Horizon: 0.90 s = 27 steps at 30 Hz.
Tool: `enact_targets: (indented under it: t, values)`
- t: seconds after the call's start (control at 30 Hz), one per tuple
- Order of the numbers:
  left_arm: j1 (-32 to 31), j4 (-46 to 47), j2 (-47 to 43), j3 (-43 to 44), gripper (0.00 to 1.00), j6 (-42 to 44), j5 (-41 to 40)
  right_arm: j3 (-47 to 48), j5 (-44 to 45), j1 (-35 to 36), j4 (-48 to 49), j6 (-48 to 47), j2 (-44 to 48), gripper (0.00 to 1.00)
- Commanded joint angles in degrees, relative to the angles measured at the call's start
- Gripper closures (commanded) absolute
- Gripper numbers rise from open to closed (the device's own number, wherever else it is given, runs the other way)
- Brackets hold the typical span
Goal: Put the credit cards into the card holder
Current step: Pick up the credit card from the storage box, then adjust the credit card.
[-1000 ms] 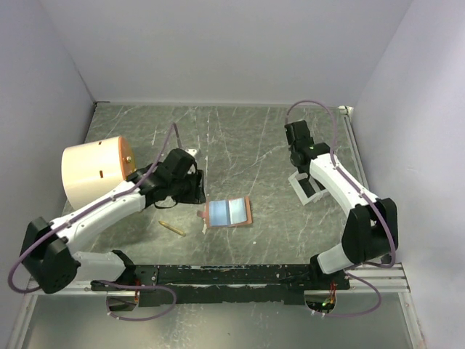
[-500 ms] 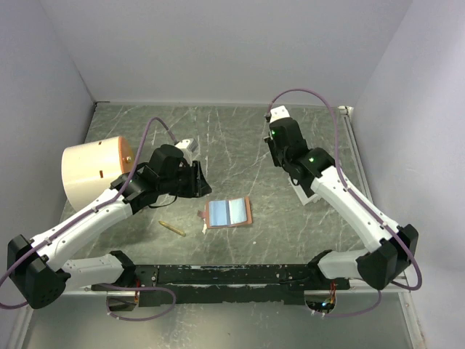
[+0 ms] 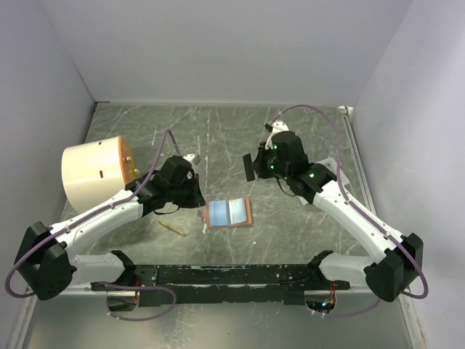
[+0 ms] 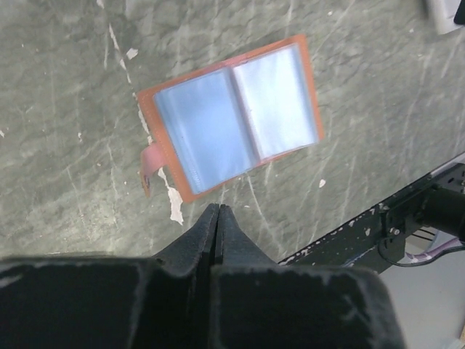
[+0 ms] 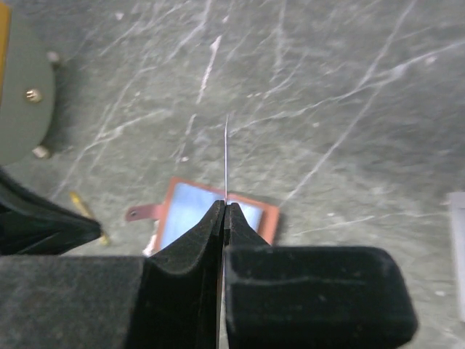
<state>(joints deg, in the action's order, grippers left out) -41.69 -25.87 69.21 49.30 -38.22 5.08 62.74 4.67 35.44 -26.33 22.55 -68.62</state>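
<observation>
The tan-brown card holder (image 3: 228, 212) lies open and flat on the table, its clear pockets showing pale blue and whitish, its snap tab at the left. It also shows in the left wrist view (image 4: 232, 123) and the right wrist view (image 5: 185, 211). My right gripper (image 3: 256, 166) is shut on a thin credit card (image 5: 226, 153), seen edge-on, held upright in the air above and behind the holder. My left gripper (image 3: 197, 198) is shut and empty, its tips (image 4: 218, 209) just off the holder's left near corner.
A big cream cylinder (image 3: 94, 171) stands at the left. A small golden stick (image 3: 172, 228) lies near the holder's left. A white tray edge (image 5: 458, 247) sits at the right, mostly behind my right arm. A black rail (image 3: 232, 275) runs along the near edge.
My right arm has swung left from the tray area toward the table's middle, carrying the card. My left gripper rose, then came back down beside the holder.
</observation>
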Motion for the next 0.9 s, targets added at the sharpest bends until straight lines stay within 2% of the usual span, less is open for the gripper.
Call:
enact_targets:
  t: [0.0,0.33,0.87]
  values:
    - [0.3,4.8,1.2,-2.5,0.93,-1.2,-2.1,-4.9,-7.8,0.4,6.0,11.4,0.6,1.0]
    - [0.5,8.2,6.5,-5.5,0.93,-2.1,-2.6,-16.8,-13.5,0.4,15.1,20.4,-1.0,1.0]
    - [0.6,9.6,11.0,-7.2,0.93,-2.0,-5.1,-23.2,-18.2,0.4,24.4,19.0,-11.0,1.0]
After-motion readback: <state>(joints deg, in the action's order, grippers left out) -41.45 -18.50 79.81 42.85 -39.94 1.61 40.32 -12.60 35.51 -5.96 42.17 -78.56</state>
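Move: The right hand already holds the black credit card well above the table. The open card holder's middle lies about 9 cm to its left, 6 cm nearer the base and some 22 cm below, with the storage box about 21 cm to the right of this hand and 4 cm farther out. From the shut left hand, the holder lies roughly 9 cm right, 1 cm ahead and 13 cm below; the yellow stick is about 9 cm left of that hand and 4 cm back. Keeping the credit card pinched, the right hand sinks about 15 cm towards the open card holder while easing back and left some 5 cm, mostly early on, and its fingers tip roughly 30 degrees steeper, bringing the card over the holder's fold and right pocket. Meanwhile the left hand, fingers still nearly shut, comes down about 8 cm almost straight beside the holder's left edge, to just by its clasp tab, tilting slightly; whether it touches the tab can't be seen. ##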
